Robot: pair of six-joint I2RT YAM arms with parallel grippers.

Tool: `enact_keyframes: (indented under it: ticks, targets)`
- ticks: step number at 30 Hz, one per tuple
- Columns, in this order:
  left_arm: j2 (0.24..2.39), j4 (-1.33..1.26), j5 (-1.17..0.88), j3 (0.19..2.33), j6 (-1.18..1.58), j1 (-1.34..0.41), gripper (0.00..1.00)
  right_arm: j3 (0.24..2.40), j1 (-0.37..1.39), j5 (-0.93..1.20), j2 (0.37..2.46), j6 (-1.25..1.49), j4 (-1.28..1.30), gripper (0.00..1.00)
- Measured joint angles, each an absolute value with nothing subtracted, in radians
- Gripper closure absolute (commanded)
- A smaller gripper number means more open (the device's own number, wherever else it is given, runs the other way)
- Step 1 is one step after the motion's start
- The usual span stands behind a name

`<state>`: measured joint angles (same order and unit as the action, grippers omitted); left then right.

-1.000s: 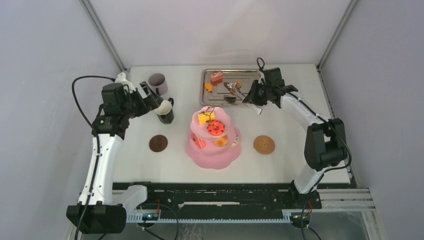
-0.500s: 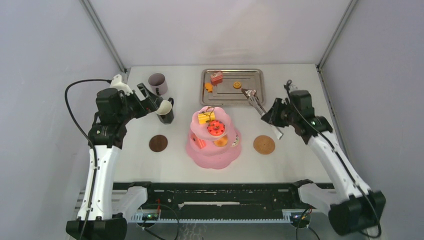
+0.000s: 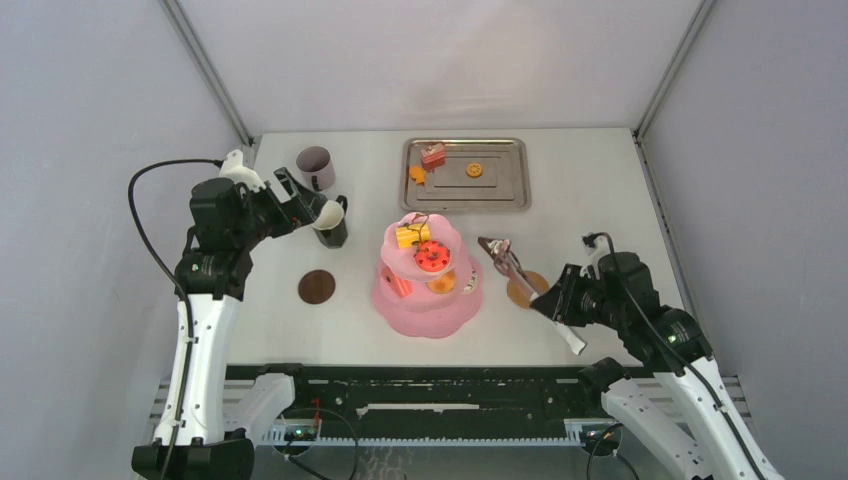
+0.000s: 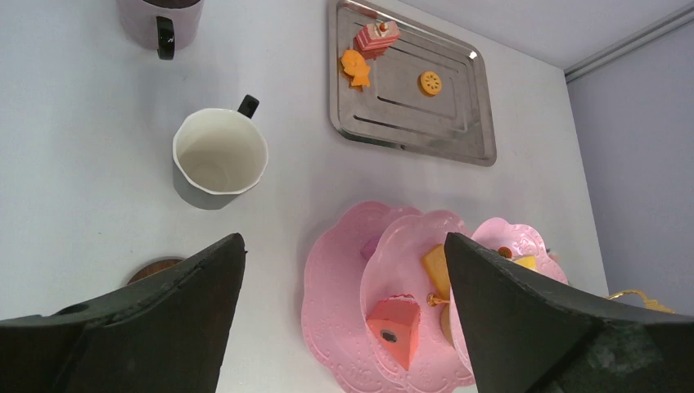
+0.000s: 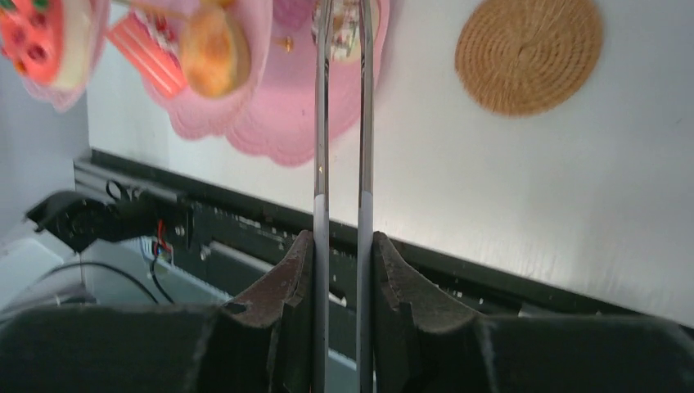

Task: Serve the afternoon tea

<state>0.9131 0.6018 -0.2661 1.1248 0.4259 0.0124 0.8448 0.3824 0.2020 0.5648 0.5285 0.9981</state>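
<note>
The pink three-tier stand (image 3: 425,300) stands mid-table with several toy cakes on its tiers. My right gripper (image 3: 555,304) is shut on metal tongs (image 3: 515,272), whose tips pinch a small pastry (image 3: 497,244) just right of the stand. In the right wrist view the tongs (image 5: 321,123) reach up to the stand's lower tier (image 5: 278,123). The black mug (image 3: 331,222) and the mauve mug (image 3: 315,167) sit at the back left. Beside the black mug, my left gripper (image 3: 298,203) hovers open and empty; its view shows that mug (image 4: 219,155) ahead of it.
The steel tray (image 3: 500,190) at the back holds a pink cake (image 3: 433,155), an orange piece (image 3: 417,174) and a round biscuit (image 3: 474,170). A dark coaster (image 3: 317,287) lies left of the stand. A tan coaster (image 3: 530,292) lies to its right, under the tongs.
My right arm has swung back from the tray to the near right, carrying the tongs and pastry to beside the stand. The left arm shifted slightly, then held still.
</note>
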Motion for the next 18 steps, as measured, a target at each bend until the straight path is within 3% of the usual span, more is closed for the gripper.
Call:
enact_keyframes:
  ticks: [18]
  targets:
    - [0.856, 0.614, -0.266, 1.125, 0.418, 0.012, 0.04, 0.775, 0.648, 0.138, 0.525, 0.702, 1.106, 1.0]
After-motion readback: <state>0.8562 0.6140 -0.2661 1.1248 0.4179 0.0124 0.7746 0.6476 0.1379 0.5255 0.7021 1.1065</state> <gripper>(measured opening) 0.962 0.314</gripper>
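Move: The right hand holds the tongs, with the chocolate cake slice already in their jaws. The right rim of the pink stand's bottom tier is its goal, about 17 cm to this hand's left, 8 cm ahead and 16 cm below. On that rim lies the sprinkled tart, roughly 16 cm left and 9 cm ahead. The straw coaster is some 7 cm ahead and 3 cm left, down on the table. From the left hand the rim lies about 33 cm right, 7 cm back and well below. Back about 5 cm and down some 3 cm goes the right hand, quick at first and then easing off. Its fingers tip about 10 degrees downward and turn slightly left, bringing the tongs' far end back and leftward to the right rim of the stand's bottom tier, beside the sprinkled tart. The grip keeps the tongs squeezed on the cake slice. ##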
